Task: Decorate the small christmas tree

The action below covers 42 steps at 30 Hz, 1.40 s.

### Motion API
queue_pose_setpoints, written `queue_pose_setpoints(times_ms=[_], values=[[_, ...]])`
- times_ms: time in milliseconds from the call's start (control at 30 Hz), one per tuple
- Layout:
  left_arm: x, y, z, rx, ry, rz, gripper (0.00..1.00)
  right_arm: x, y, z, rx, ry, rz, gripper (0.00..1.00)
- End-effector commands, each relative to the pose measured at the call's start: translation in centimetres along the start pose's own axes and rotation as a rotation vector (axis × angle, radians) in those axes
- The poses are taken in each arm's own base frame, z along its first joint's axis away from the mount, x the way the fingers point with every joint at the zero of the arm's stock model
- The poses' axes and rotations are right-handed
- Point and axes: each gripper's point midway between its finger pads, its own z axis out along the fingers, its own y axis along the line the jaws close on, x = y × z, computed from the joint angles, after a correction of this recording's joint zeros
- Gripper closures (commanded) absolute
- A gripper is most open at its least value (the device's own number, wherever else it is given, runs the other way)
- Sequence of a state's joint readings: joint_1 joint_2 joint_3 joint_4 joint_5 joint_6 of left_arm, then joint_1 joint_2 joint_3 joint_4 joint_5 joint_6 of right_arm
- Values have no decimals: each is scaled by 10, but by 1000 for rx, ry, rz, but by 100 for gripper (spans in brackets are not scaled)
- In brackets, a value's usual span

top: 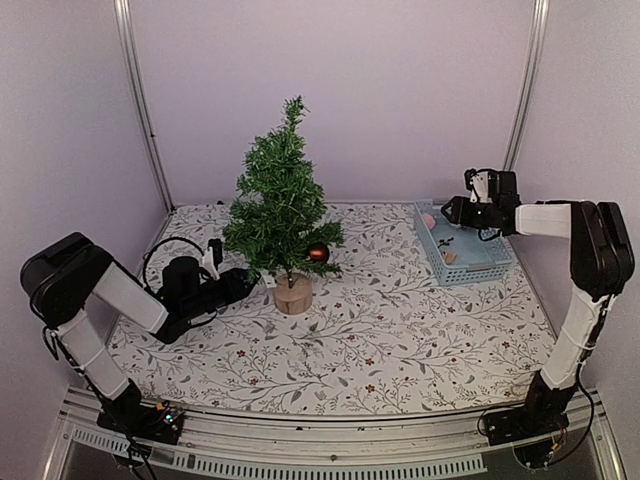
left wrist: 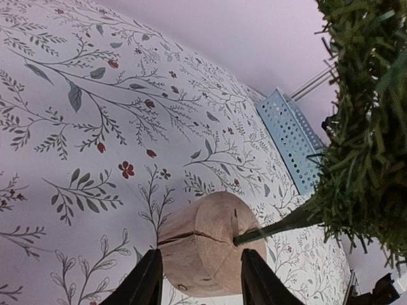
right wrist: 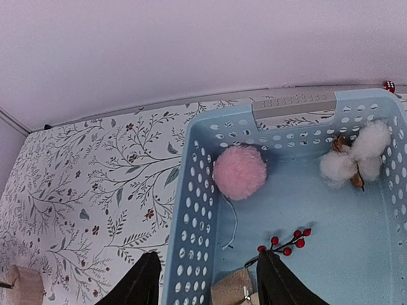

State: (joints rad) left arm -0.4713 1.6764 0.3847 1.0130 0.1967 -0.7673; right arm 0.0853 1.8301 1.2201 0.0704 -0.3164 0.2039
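Note:
The small christmas tree (top: 278,205) stands mid-table on its pale wooden stump (top: 293,296), a red bauble (top: 318,253) hanging low on its right side. My left gripper (top: 250,280) reaches in from the left at stump height. In the left wrist view the stump (left wrist: 191,229) shows through the gap of that gripper (left wrist: 200,254), beyond the fingertips. My right gripper (top: 447,213) hovers open over the blue basket (top: 432,257). From the right wrist, its gripper (right wrist: 206,254) straddles the basket's left wall (right wrist: 191,216), holding nothing.
Inside the basket lie a pink pompom (right wrist: 240,171) with a string, a white cotton tuft (right wrist: 353,159), a red berry sprig (right wrist: 286,243) and a burlap piece (right wrist: 230,289). Floral cloth (top: 400,330) covers the table. Walls enclose the back and sides.

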Motion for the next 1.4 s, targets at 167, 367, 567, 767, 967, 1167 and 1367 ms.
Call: queue_pose_setpoints(times_ms=[167,367,567,767,967,1167,1367], values=[[-8,-2,10,15,-11,16,57,8,-30,76,49,74,-3,48],[-9,-2,9,6,-12,29,57,14,-36,105,23,107,22,49],[-7,2,13,-2,-1,26,57,32,-40,126,-5,156,69,49],[-6,1,13,2,4,24,57,40,-42,123,9,176,72,48],[-6,1,12,-2,1,28,57,48,-47,84,46,165,65,48],[-5,1,12,2,6,30,57,22,-55,51,80,107,49,45],[-5,1,12,2,4,25,57,-1,-84,51,192,44,62,48]])
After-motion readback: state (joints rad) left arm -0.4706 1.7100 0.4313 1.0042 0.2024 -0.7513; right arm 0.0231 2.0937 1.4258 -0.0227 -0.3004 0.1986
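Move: The right hand, open, hovers over the basket. The red berry sprig lies about 6 cm ahead, 1 cm to its right and 13 cm below it, with the burlap ornament level with the hand, 1 cm left. At the far end are the pink pompom, some 13 cm ahead and 4 cm left, and the cotton, 15 cm ahead and 7 cm right. From the left hand the berries lie roughly 23 cm ahead and 58 cm right. The right hand dives forward and down into the basket, about 9 cm out and 10 cm down over the berry sprig, its fingers tipping further down and staying about half open, then draws back low by some 5 cm towards the burlap ornament. From there it climbs again by about 5 cm, easing to the right and levelling a little, and is still open, empty and lower over the basket than before. ##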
